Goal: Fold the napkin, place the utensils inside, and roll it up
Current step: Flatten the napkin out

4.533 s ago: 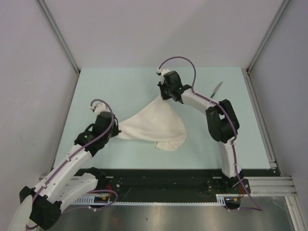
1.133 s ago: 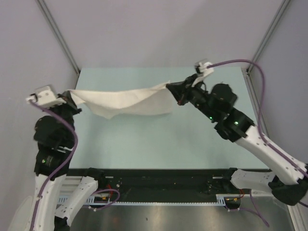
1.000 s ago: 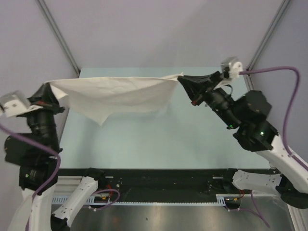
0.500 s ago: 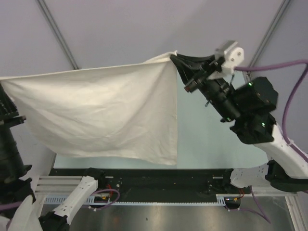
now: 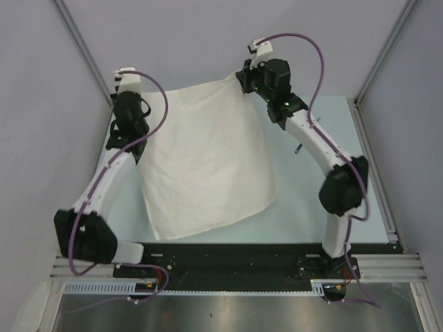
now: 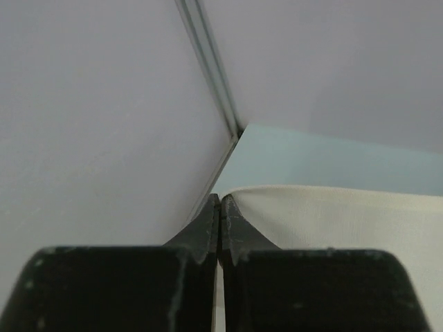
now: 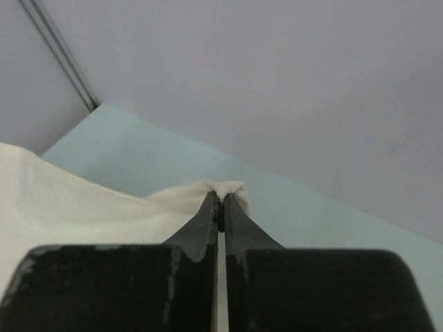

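The cream napkin (image 5: 208, 159) is spread in the air over the pale green table, hanging from its two far corners. My left gripper (image 5: 142, 104) is shut on the far left corner, and my right gripper (image 5: 242, 79) is shut on the far right corner. In the left wrist view the left gripper (image 6: 220, 200) pinches the edge of the napkin (image 6: 332, 214). The right wrist view shows the right gripper (image 7: 221, 197) with a bunch of the napkin (image 7: 83, 207) at its tips. Of the utensils, only a small bluish piece of a knife (image 5: 296, 148) shows beside the right arm.
The table (image 5: 311, 207) is boxed in by grey walls at the back and on both sides, with metal rails along the edges. A black rail (image 5: 235, 252) and both arm bases run along the near edge.
Both arms have come down from high near the camera to the far side of the table. The napkin, stretched in the air before, is still in the air, spread out towards the near edge.
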`<state>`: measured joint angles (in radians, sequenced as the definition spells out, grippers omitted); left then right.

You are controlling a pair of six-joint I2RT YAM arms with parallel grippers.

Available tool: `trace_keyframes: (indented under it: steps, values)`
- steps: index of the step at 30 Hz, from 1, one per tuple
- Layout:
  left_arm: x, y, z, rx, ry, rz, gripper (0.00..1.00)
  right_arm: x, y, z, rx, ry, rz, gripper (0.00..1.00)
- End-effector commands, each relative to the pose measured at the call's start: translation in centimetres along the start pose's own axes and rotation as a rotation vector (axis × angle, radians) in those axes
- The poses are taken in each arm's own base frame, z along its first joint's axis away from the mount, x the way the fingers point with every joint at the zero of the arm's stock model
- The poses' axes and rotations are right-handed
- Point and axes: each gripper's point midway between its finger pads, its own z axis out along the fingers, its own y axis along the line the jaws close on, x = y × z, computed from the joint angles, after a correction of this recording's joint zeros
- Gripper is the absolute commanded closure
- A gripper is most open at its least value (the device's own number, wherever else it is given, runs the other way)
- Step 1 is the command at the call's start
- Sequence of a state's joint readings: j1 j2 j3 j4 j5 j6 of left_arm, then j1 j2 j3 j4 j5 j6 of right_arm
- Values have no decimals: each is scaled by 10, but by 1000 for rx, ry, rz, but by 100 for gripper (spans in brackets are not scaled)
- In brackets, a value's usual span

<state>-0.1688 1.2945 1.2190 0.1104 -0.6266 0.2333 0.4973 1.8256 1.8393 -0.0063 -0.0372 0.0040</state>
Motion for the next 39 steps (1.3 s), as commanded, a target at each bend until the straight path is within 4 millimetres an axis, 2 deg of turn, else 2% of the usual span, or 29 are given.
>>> trace_keyframes:
  steps: [1,2,3,4,5,6,7,8,10,11,12,13,15,16,18,19,21,22,24,25,26,27,29,30,32,33,36,38,39]
  values:
    - [47,0,72,-117,92,52,100,37,-21,85,-68,-28,59,100]
    - [99,-12,97,-112,210,117,91,114,-29,119,-67,75,83,100]
    - [92,-18,118,-110,224,109,79,67,-37,131,-73,-41,74,95]
    - [105,-19,127,-129,284,137,49,84,-44,144,-71,-39,84,79]
    - [126,-20,127,-129,389,196,33,135,-54,160,-54,23,99,43]
    - [126,-28,142,-133,396,184,23,110,-59,162,-48,-46,93,24]
    - [126,-33,144,-118,411,184,15,113,-64,163,-39,-51,103,8]
    - [125,-35,144,-113,415,162,13,117,-66,164,-42,-53,109,0]
    - [110,-33,138,-103,383,114,7,117,-74,150,-32,-51,132,0]
    - [110,-32,134,-103,379,80,3,105,-71,140,-35,-75,136,0]
    - [104,-32,130,-95,370,58,1,56,-69,122,-41,-168,114,0]
    - [85,-30,123,-66,341,25,0,82,-70,114,-29,-101,114,0]
    - [79,-31,112,-32,342,-21,0,66,-71,95,-4,-64,82,0]
    - [64,-28,103,-12,320,-42,1,70,-73,88,10,-27,77,0]
    - [62,-36,89,51,328,-92,0,85,-79,74,50,74,78,0]
    - [61,-37,84,72,330,-109,0,77,-79,63,59,88,75,0]
    - [56,-43,64,147,331,-157,0,108,-80,42,94,221,102,0]
    - [56,-47,55,170,337,-170,0,101,-80,28,109,231,109,0]
    - [61,-51,31,220,371,-245,0,145,-84,2,165,353,146,0]
    - [60,-58,23,249,359,-290,0,150,-83,-10,184,368,184,0]
    - [74,-61,3,275,380,-345,0,140,-81,-25,189,356,199,1]
    - [81,-75,-9,348,387,-379,1,176,-79,-46,194,432,222,0]
    - [106,-102,-37,436,415,-429,1,177,-69,-71,184,441,288,1]
    - [109,-109,-49,469,421,-440,1,206,-68,-90,192,502,320,1]
    - [130,-137,-78,540,473,-440,1,212,-61,-112,180,522,378,3]
    - [133,-145,-88,565,482,-440,1,237,-62,-130,199,580,409,4]
    - [146,-167,-116,652,524,-502,1,249,-58,-154,200,604,500,4]
    - [160,-175,-132,694,584,-572,1,271,-50,-171,189,656,553,4]
    - [154,-180,-132,721,559,-601,1,274,-48,-175,184,658,565,4]
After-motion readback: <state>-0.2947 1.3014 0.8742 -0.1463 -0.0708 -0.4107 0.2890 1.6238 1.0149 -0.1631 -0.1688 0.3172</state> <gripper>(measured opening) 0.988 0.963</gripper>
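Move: Both hands still pinch the napkin's far corners high over the table. The open table for the left corner lies about 7 cm ahead, 5 cm left and 37 cm below the left hand; that for the right corner lies some 13 cm ahead, 5 cm left and 39 cm below the right hand. The napkin's middle trails roughly 11 cm back and 24 cm right of the left hand, about 14 cm lower. The knife lies 27 cm right of the right hand, 2 cm back, 39 cm down. Sling both grippers forward and down together, about 15 cm out, the right one dropping farther, and open the fingers wide on the way to let go of the napkin's corners. Draw back and rise clear, then sink again with fingers open: left sweeping right over the napkin, right drawing back and right to beside its right edge, fingers tipping down some 50 degrees. ##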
